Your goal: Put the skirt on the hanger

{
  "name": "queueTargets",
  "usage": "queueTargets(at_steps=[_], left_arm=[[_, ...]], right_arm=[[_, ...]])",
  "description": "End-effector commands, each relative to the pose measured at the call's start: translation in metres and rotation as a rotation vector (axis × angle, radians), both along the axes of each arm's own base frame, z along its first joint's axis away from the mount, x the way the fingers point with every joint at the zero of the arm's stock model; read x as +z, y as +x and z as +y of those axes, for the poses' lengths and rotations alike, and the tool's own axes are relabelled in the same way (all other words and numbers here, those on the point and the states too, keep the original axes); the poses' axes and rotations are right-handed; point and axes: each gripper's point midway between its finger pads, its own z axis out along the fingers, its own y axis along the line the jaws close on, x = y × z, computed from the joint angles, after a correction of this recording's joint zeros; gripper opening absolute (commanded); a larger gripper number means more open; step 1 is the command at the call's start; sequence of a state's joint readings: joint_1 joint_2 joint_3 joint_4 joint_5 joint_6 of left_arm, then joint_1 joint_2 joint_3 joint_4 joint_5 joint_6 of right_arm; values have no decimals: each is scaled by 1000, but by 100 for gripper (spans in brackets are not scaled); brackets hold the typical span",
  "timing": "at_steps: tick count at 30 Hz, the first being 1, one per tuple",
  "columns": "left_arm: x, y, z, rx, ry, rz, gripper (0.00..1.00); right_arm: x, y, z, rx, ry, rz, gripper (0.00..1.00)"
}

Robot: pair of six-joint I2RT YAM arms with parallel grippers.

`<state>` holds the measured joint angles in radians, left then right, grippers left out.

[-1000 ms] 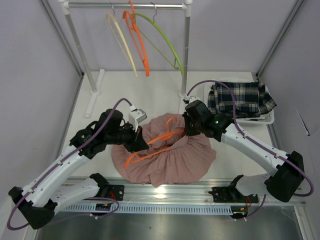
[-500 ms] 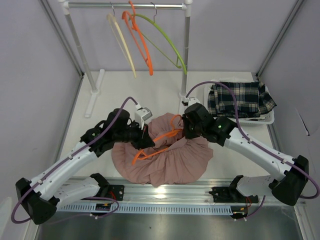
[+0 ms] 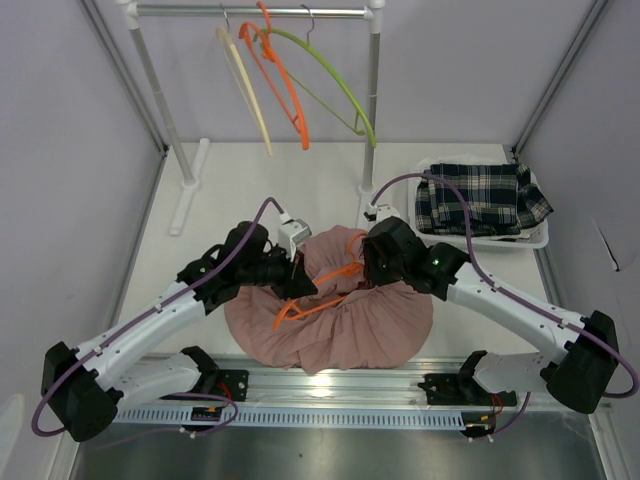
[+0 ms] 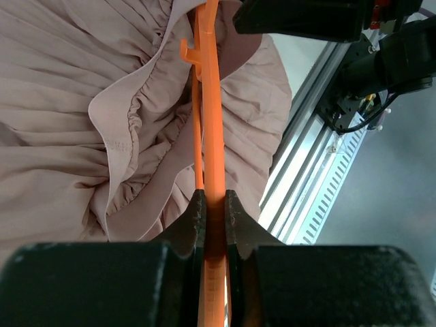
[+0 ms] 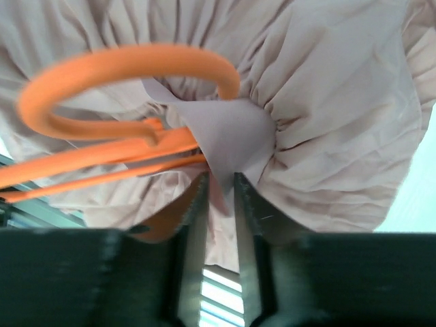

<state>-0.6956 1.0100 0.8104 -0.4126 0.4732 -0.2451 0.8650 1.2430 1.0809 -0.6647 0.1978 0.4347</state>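
Observation:
The dusty-pink skirt (image 3: 345,325) lies bunched on the table between both arms. An orange hanger (image 3: 322,298) is threaded into its waist opening, its hook (image 5: 129,61) curling above the gathered waistband. My left gripper (image 3: 298,280) is shut on the hanger's arm (image 4: 210,102), which runs straight out between the jaws (image 4: 214,204) over the skirt (image 4: 68,102). My right gripper (image 3: 372,268) sits at the skirt's right top; its jaws (image 5: 219,187) stand slightly apart, with a pointed fold of the waistband (image 5: 225,133) hanging loosely between them.
A clothes rack at the back carries a cream hanger (image 3: 245,90), an orange one (image 3: 282,85) and a green one (image 3: 335,80). A white basket (image 3: 505,240) with plaid cloth (image 3: 480,195) stands back right. A metal rail (image 3: 320,385) runs along the near edge.
The right jaws, shut a second ago, have parted around the waistband fold. The left arm has carried the hanger right and lower, and the right gripper has shifted slightly left.

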Motion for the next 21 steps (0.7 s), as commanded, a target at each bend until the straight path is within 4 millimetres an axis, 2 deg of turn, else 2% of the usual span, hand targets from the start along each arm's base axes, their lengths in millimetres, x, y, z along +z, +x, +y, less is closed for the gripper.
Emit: queueTargets(at_steps=[1,4,10,13,21], left_arm=[[10,3,-11,-32,-64,-41,0],[0,2,-11,-30,-52,-23,0],[-5,2,-11,-30,-48,-13,0],[-3,1,-13,-38,-53,-8,0],[-4,0,-17,-53,-54,0,0]], right_arm=[[14,2,7,6,75,-69,35],[29,-1,12,24,121,-126,42],[68,-10,22,77,222,-257,52],[71,-7,25,70,230,-284,54],[55,12,39,53,182,-296,56]])
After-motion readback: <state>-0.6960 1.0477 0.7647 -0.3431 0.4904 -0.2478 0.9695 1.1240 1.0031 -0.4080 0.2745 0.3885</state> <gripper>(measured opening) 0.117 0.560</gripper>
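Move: The orange hanger's neck lies about 4 cm to the right hand's left and 1 cm ahead, 1 cm below it; the hook curves out some 5 cm ahead and 4 cm left. Right at these fingertips is the skirt's waistband fold, draped over the hanger's far arm. From the left hand, which holds the hanger's near arm, the neck lies about 10 cm to the right and 4 cm ahead, 2 cm lower. The waistband fold comes free of the right fingers, already parting, as they open to over half. That hand first dips and eases back slightly, then climbs about 7 cm while going some 3 cm left, over the hanger's neck. It tips its fingers upward roughly 15 degrees, then comes forward again and starts to sink. The left hand keeps its pinch on the hanger and lowers it 1.5 cm. ##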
